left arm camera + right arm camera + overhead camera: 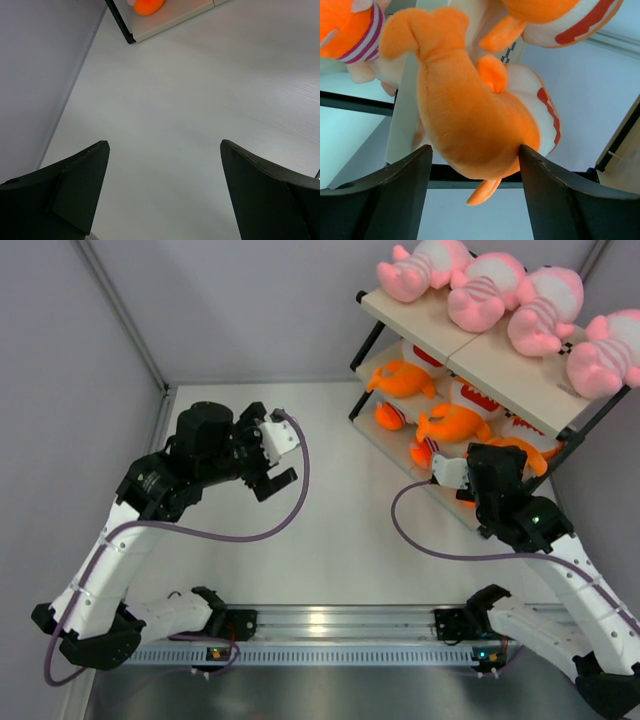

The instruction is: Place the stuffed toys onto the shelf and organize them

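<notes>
Several pink striped stuffed toys (485, 290) lie in a row on the top board of the shelf (500, 365). Two orange stuffed toys (405, 380) (450, 425) sit on the middle tier. A third orange toy (465, 115) rests at the shelf's near end, between the fingers of my right gripper (475, 150). Those jaws stand apart: the right finger touches the plush, and a gap shows at the left finger. My left gripper (270, 480) hangs wide open over the bare table with nothing in it; its wrist view catches the shelf's far corner (165, 22).
Grey walls close in the table on the left and at the back. The shelf's black metal frame (355, 102) runs close beside my right fingers. Purple cables (270, 530) loop over the table between the arms. A metal rail (340, 625) lies along the near edge.
</notes>
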`<act>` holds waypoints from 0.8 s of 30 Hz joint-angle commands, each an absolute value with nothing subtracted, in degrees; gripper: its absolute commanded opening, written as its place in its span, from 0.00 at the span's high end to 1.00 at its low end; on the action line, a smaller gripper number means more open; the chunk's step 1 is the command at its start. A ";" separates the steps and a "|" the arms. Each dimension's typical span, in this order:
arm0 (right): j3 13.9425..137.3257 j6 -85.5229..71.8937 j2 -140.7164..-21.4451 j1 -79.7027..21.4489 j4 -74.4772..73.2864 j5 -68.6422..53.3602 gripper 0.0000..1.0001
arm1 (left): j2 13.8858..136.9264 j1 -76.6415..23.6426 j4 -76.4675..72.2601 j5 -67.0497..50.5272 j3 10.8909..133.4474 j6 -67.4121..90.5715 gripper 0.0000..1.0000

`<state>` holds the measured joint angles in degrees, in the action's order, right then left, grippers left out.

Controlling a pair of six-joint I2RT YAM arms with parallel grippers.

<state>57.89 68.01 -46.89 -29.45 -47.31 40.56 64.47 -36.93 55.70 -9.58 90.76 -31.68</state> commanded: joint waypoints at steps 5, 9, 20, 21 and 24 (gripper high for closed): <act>64.77 62.76 -48.34 -29.26 -52.27 41.12 0.25 | 62.58 -37.09 53.97 -9.58 91.67 -32.70 0.02; 66.18 58.64 -48.08 -32.07 -54.49 44.46 0.14 | 62.67 -37.00 53.96 -9.58 91.49 -32.96 0.02; 77.42 47.65 -48.69 -40.24 -63.97 34.49 0.01 | 62.58 -37.00 54.75 -7.73 91.23 -33.66 0.02; 79.00 44.77 -49.21 -40.69 -65.64 31.15 0.01 | 62.58 -37.00 55.63 -8.17 91.23 -34.62 0.02; 84.19 39.40 -50.80 -42.36 -67.50 15.95 0.01 | 61.53 -37.00 56.78 -7.39 88.87 -34.28 0.02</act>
<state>79.24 47.59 -49.87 -40.47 -64.40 31.44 63.57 -36.93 56.16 -8.19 90.50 -33.63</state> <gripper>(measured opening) 0.992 0.984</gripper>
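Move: The orange shark toy at the near right end of the middle shelf lies just beyond the right fingertips, about 5 cm ahead, 4 cm right and 3 cm below. The next shark toy stands some 9 cm ahead, 10 cm left and 3 cm below that hand; a small striped toy on the bottom shelf is about 4 cm ahead, 3 cm left and 20 cm down. From the left hand the end shark lies roughly 48 cm right, 6 cm ahead and 10 cm lower. The end shark toy is left on the shelf as the right hand's fingers, already about two-thirds open around its belly, spread fully and come free. The hand backs away up and back, then swings left as well, ending about 5 cm higher, 5 cm left and 3 cm back, rolling some 25 degrees with its left side rising. ##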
